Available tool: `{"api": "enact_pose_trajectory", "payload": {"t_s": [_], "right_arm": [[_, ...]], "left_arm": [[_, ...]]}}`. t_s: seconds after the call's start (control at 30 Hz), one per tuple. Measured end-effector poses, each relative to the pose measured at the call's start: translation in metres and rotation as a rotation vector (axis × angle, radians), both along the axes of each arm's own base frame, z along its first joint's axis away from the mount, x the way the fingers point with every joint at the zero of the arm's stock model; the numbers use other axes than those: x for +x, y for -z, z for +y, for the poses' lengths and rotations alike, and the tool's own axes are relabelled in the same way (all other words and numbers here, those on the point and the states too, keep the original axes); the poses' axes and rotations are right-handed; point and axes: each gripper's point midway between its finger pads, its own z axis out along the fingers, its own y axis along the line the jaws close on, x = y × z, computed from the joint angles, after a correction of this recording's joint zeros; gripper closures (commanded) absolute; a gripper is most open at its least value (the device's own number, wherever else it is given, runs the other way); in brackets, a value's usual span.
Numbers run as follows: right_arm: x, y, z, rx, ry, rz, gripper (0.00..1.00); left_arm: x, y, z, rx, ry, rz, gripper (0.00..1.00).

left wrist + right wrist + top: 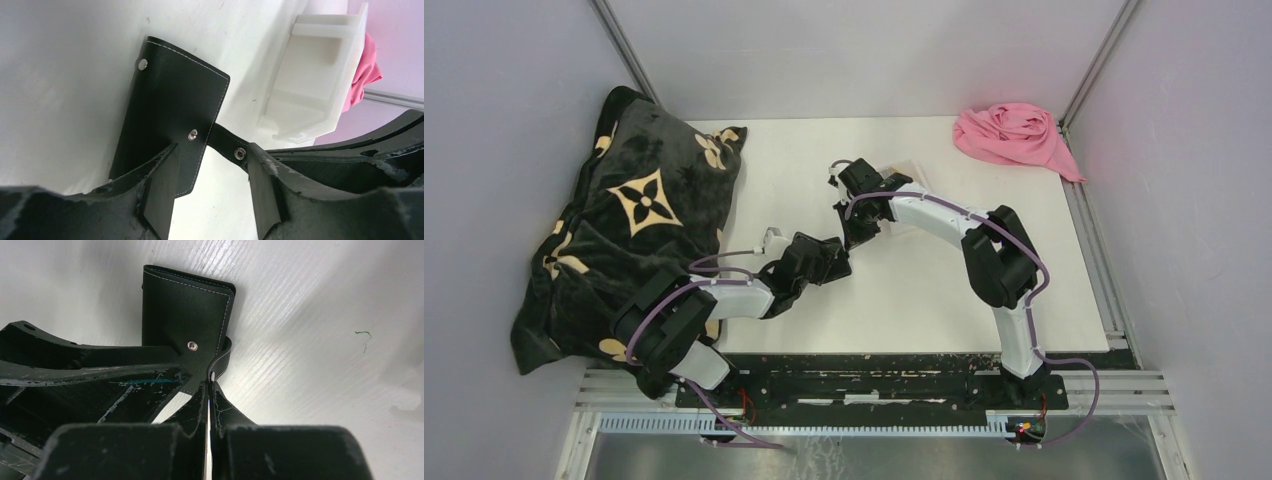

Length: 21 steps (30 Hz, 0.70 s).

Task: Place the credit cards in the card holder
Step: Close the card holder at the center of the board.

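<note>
The card holder (170, 110), a black folded wallet with white stitching and metal studs, lies on the white table. Its closing strap (223, 357) sticks out from one edge. My right gripper (210, 384) is shut on the end of that strap. My left gripper (212, 150) is open, its fingers (160, 195) astride the wallet's near corner and the strap, with a wide gap between them. In the top view both grippers meet at mid-table, the left gripper (836, 262) just below the right gripper (860, 232), hiding the wallet. A tan credit card shows in the white tray, partly hidden by my right gripper.
A white plastic tray (320, 75) stands just beyond the wallet. A pink cloth (1014, 135) lies at the back right corner. A large black pillow with tan flower marks (624, 230) fills the left side. Grey walls enclose the table.
</note>
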Motion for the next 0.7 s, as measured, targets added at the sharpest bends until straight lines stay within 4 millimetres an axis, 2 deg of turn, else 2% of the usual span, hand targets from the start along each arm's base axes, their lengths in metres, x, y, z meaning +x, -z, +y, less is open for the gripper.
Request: {"api": "enact_pose_trajectory", "payload": {"t_s": [0.1,0.17,0.27,0.37,0.53,0.7], "right_arm": [[-0.004,0.002,0.001,-0.010,-0.010,0.006,0.99],[-0.004,0.005,0.001,-0.017,-0.010,0.008,0.99],[-0.006,0.009,0.001,-0.032,-0.013,0.009,0.99],[-0.007,0.012,0.003,-0.039,-0.018,0.009,0.99],[-0.011,0.014,0.007,-0.045,-0.028,0.010,0.99],[-0.011,0.012,0.013,-0.044,-0.039,0.006,0.99]], "left_arm": [[-0.002,0.003,0.003,-0.004,-0.010,0.008,0.64],[-0.006,0.008,0.006,0.003,-0.012,0.019,0.71],[-0.009,0.012,0.008,0.010,-0.012,0.028,0.78],[-0.009,0.012,0.008,0.011,-0.012,0.029,0.81],[-0.011,0.013,0.010,0.014,-0.012,0.033,0.97],[-0.013,0.015,0.012,0.019,-0.012,0.039,0.97]]}}
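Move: The holder's stud, where I'm taking the strap end pinched in my right hand, lies about 2 cm left and 1 cm back from that hand, 1 cm lower. It's roughly 1 cm ahead, 1 cm left and 2 cm below my open left hand. The card holder's middle sits 3 cm to the left hand's left, level fore and aft, 2 cm down; the white box is some 13 cm ahead and 14 cm right of it, about its height. I shut my left fingers from over half open while lowering that hand about 1.5 cm and easing it slightly back and left, so its closed tips come down on the holder's cover right beside the stud. My right hand keeps its pinch on the strap end and curls it over towards the stud, first back and down, then left, a little over 1 cm each way. ##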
